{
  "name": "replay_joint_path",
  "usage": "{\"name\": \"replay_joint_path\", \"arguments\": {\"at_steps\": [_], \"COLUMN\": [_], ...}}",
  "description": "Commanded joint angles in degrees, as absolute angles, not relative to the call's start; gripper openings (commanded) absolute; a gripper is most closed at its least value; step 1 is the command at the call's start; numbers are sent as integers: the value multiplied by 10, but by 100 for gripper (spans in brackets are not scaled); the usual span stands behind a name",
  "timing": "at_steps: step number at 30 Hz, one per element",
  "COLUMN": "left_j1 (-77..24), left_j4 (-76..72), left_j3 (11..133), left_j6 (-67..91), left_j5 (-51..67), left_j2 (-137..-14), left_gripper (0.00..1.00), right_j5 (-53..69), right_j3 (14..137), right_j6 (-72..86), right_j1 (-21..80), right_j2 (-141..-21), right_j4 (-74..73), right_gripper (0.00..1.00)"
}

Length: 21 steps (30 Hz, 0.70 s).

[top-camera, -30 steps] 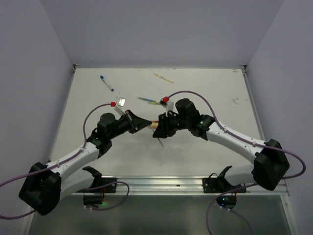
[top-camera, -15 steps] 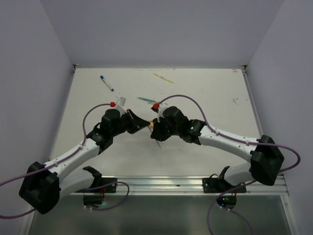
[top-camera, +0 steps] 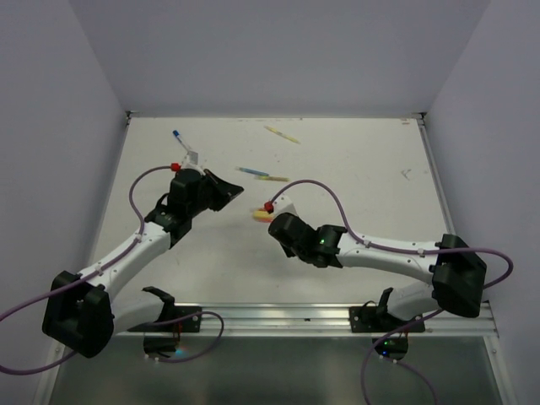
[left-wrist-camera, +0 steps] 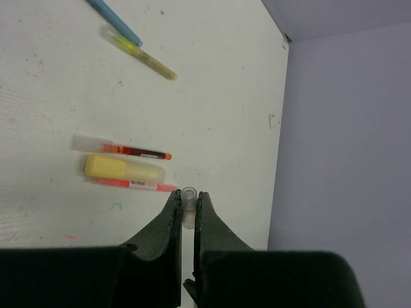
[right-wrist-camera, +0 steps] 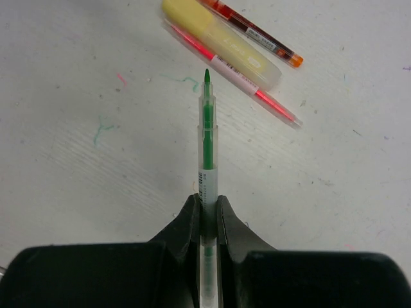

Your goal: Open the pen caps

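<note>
My left gripper (left-wrist-camera: pixel 187 195) is shut on a small clear pen cap (left-wrist-camera: pixel 187 215) and holds it above the table. In the top view this gripper (top-camera: pixel 233 187) sits left of centre. My right gripper (right-wrist-camera: pixel 207 200) is shut on a clear pen with green ink (right-wrist-camera: pixel 207 141), whose bare green tip (right-wrist-camera: pixel 207 76) points forward. From above, the right gripper (top-camera: pixel 272 221) is near the middle. Just past the tip lie a yellow highlighter (right-wrist-camera: pixel 221 45), a pink pen (right-wrist-camera: pixel 239 82) and a red-orange pen (right-wrist-camera: pixel 255 33) with a clear cap (left-wrist-camera: pixel 87 143).
A blue-and-white pen (top-camera: pixel 184 142) lies at the back left. Near the back edge is a yellow pen (top-camera: pixel 283 134). A blue pen (left-wrist-camera: pixel 115 19) and a yellow-green pen (left-wrist-camera: pixel 146 58) lie end to end behind the centre. The purple side wall (left-wrist-camera: pixel 347 128) stands at the table's right edge.
The two grippers, tip to tip a second ago, have pulled apart. The left went back and left with the cap. The right closed on the pen and drew toward the near edge.
</note>
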<state>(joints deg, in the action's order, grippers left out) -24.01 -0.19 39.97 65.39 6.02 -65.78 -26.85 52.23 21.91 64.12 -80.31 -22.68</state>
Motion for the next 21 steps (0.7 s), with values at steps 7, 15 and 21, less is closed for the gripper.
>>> {"name": "replay_joint_path", "arguments": {"at_steps": [7,15,21], "left_j1": [-230,-230,-227], "left_j4": [-83,-14,163], "left_j3": [391,378,495], "left_j6": [578,506,373], "left_j5": [125,112,-21], "left_j2": [-649,-636,-709], "left_gripper": [0,0,0], "right_j5": [-195,-96,-25], "right_j3": [519,512,568], "right_j6": [185,204,181], "right_j1": [635,543,386], "right_j2": [-753,-723,-749], "right_j4": [-185,-199,-225], "right_gripper": [0,0,0]}}
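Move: Ahead of the right hand, which holds the uncapped green pen, the yellow highlighter lies about 9 cm farther out, 3 cm to the left and 10 cm below. The pink pen lies roughly 7 cm ahead and 1 cm left of that hand, the orange pen about 11 cm ahead and 2 cm left. From the left hand, pinching the clear cap, the highlighter is some 7 cm right, 2 cm back and 17 cm down. Carrying the bare green pen, the right hand lifts about 3 cm while easing slightly back and left, then swings some 7 cm forward and 6 cm right, past the right end of the pink pen, fingers shut on the barrel. The left hand keeps its pinch on the cap, rises a touch, then sinks nearly 4 cm and drifts left, its left side rolling up about 15 degrees. ##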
